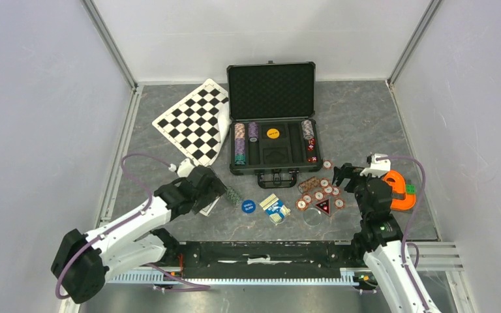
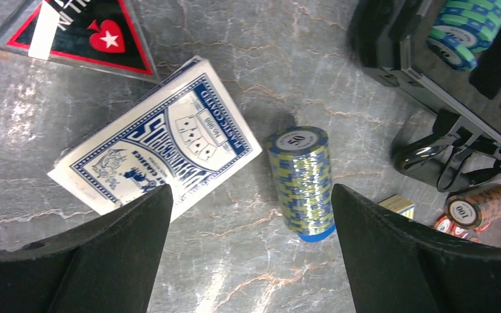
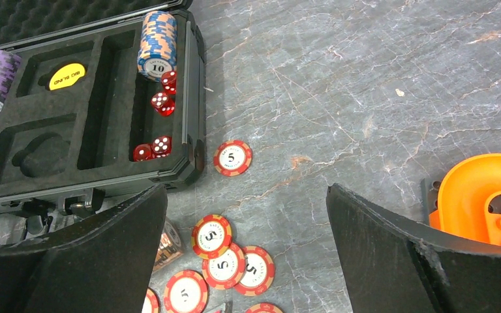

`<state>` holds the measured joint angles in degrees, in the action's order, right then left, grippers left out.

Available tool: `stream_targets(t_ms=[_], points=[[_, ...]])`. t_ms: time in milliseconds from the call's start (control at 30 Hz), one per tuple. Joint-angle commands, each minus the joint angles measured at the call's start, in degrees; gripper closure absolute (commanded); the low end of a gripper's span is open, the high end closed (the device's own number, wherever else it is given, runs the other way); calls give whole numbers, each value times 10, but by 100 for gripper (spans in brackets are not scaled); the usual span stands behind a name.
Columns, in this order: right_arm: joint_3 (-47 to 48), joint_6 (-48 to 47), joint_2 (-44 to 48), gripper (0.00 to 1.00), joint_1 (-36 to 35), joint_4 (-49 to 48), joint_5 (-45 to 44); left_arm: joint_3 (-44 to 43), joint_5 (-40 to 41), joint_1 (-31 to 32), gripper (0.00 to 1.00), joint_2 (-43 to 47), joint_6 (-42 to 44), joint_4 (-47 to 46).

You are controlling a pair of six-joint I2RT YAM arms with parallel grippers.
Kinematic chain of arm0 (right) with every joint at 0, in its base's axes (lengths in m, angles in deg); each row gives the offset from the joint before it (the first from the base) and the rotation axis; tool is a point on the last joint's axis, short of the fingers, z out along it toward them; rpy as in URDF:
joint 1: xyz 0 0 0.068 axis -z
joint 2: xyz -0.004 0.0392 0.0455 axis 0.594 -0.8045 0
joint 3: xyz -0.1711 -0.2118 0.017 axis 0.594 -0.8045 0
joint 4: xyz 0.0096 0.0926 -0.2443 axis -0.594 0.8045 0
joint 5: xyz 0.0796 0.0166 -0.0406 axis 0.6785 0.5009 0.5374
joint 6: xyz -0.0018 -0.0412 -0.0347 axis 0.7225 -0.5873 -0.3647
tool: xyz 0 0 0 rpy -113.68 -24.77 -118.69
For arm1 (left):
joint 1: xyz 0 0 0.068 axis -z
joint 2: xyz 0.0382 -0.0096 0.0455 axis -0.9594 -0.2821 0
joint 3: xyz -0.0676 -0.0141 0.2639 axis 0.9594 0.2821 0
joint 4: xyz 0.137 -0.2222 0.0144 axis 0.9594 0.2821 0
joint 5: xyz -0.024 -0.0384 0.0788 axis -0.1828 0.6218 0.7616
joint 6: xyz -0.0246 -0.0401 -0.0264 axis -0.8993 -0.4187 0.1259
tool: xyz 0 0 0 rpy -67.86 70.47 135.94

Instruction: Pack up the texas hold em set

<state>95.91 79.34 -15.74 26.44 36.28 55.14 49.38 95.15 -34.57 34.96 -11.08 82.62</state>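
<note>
The black case (image 1: 271, 166) lies open at the table's middle, with chip stacks, red dice (image 3: 160, 98) and a yellow button (image 3: 66, 76) in its foam tray. A roll of blue-and-yellow chips (image 2: 300, 179) lies on its side on the table. My left gripper (image 2: 249, 195) hovers open just short of it, holding nothing. A blue-backed card deck (image 2: 160, 140) lies beside the roll. My right gripper (image 3: 246, 192) is open and empty above loose red chips (image 3: 228, 261), to the right of the case's front right corner. In the top view the left gripper (image 1: 218, 188) is left of the case handle and the right gripper (image 1: 349, 173) is to its right.
A checkered board (image 1: 196, 120) lies left of the case. An orange object (image 1: 401, 190) sits right of my right gripper. A triangular card (image 1: 323, 207) and a brown chip roll (image 2: 479, 205) lie among the scattered chips; a blue button lies to their left.
</note>
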Motion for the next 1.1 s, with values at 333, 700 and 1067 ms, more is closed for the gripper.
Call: stream_targets(t_ms=[333, 700, 1067], points=[[73, -7, -70, 2, -4, 15, 11, -61, 84, 88, 8, -121, -134, -50], [138, -53, -156, 2, -4, 59, 76, -89, 80, 92, 26, -180, -131, -65], [118, -32, -156, 2, -4, 42, 80, -93, 64, 100, 38, -218, -139, -76]])
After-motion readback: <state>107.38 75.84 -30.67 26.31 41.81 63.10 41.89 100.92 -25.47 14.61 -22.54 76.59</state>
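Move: Just right of the left hand, about 5 cm, and some 1 cm ahead and 4 cm lower, the green chip stack lies on its side. The card deck is about 5 cm to the hand's left and 1 cm back; the blue button is roughly 11 cm right and 3 cm back, both on the table. The case handle is about 22 cm right and 7 cm ahead of that hand. From the right hand, the green chip stack is some 40 cm left, 8 cm back and 10 cm down. Sliding right about 5 cm, away from the card deck, the left hand comes over the green chip stack, easing slightly forward and sinking some 2 cm net after a small early lift. Its fingers narrow from wide open to about two thirds, not seen touching the stack. The open right hand drifts left about 2.5 cm near the loose red chips, tipping down and turning counter-clockwise some 10 degrees each. ##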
